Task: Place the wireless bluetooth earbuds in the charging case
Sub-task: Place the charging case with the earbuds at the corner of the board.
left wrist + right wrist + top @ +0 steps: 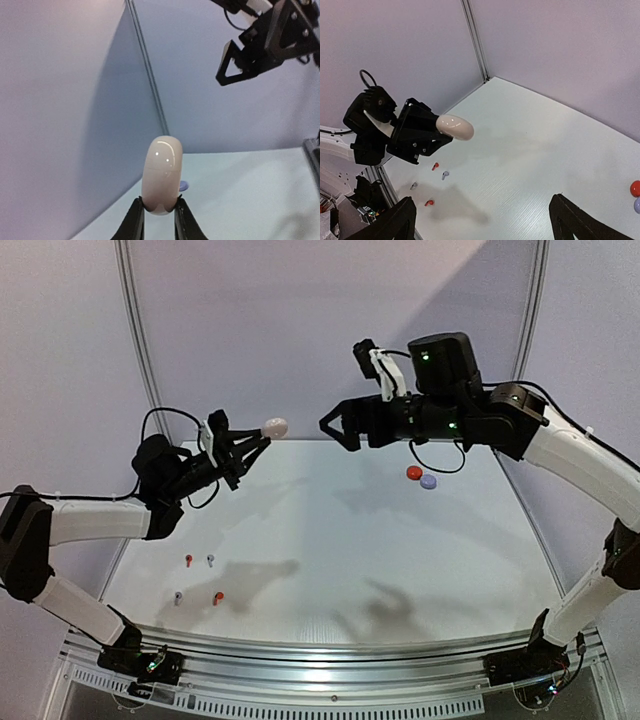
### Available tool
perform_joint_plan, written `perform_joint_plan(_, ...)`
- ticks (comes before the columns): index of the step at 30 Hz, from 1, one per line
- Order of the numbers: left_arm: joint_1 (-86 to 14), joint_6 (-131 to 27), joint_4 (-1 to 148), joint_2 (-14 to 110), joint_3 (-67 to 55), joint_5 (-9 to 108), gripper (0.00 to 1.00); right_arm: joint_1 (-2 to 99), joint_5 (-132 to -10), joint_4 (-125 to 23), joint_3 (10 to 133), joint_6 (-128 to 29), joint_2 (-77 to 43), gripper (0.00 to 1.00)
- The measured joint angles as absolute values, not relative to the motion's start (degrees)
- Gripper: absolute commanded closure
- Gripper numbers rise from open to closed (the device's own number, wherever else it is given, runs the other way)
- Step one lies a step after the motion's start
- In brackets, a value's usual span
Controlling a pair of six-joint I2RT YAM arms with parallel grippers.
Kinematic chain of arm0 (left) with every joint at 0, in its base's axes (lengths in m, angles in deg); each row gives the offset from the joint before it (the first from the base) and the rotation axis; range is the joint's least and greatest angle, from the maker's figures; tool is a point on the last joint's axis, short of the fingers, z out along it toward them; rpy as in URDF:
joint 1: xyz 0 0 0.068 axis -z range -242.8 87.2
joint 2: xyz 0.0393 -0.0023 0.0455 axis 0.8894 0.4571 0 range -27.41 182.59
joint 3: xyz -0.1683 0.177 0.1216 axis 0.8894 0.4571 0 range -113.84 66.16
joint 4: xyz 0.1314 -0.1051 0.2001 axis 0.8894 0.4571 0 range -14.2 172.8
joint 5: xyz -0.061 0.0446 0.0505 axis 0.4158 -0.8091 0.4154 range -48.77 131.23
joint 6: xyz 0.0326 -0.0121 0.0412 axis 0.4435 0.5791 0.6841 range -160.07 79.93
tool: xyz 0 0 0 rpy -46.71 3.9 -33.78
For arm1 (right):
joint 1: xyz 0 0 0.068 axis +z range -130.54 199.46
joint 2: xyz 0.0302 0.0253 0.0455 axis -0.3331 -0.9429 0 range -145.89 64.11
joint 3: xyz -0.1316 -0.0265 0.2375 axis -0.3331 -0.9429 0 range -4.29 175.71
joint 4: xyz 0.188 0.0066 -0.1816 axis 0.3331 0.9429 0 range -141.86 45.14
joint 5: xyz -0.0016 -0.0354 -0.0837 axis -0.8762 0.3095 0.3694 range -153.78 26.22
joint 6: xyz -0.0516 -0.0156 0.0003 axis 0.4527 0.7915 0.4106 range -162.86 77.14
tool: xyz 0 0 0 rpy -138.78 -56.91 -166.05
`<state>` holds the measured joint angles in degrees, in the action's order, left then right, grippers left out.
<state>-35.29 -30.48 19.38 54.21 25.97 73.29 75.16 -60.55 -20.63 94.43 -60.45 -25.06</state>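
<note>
High above the table, my left gripper (260,441) is shut on a pale pinkish-white round charging case (274,427), pinched edge-on at its lower rim (161,172) with the seam closed. My right gripper (338,433) hangs in the air opposite, apart from the case, its jaws wide open and holding nothing (482,200). The wireless bluetooth earbuds lie on the table's left side: a red one (188,560), a lavender one (210,560), a grey one (178,596) and another red one (218,597). They also show in the right wrist view (435,166).
A red round case (414,472) and a lavender round case (429,482) lie on the table (340,540) at the back right. Pale walls with metal corner posts (140,340) close in the back and sides.
</note>
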Motion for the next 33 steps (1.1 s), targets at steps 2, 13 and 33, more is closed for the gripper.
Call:
perform_joint_plan(2,-35.7,-42.7,18.6,55.3,24.1,76.9,1.0,74.5,-61.6,-23.2,93.8,-59.0,-24.2,0.06)
perform_joint_plan(13,-43.0,-76.5,39.5,64.2,9.9,79.6,1.0,72.3,-56.6,-29.5,86.4,-58.6,-24.3,0.05)
perform_joint_plan(33,-52.8,-93.8,68.1,94.3,-7.1,87.7,1.0,64.2,-47.8,-21.1,83.1,-72.8,-29.6,0.06)
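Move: The left hand already holds the charging case; the bare stretch of board it is being brought to lies about 17 cm ahead, 6 cm left and 26 cm below it. The nearer red and purple earbuds lie some 8 cm back of this hand, 22 and 16 cm to its left. From the right hand that stretch is roughly 22 cm ahead and 32 cm left; the red case is about 32 cm ahead and 21 cm right, the purple one 28 ahead and 25 right, both some 34 below. Forward first, then steeply down, the left hand carries the case towards the board, about 15 cm out and 25 cm lower with a little drift left. It rolls over by some 105 degrees roughly about its fingers, which end tipped slightly downward, grip kept. The right hand, empty and open, leaves the case, going down, forward and right towards the red and purple cases while turning clockwise. ##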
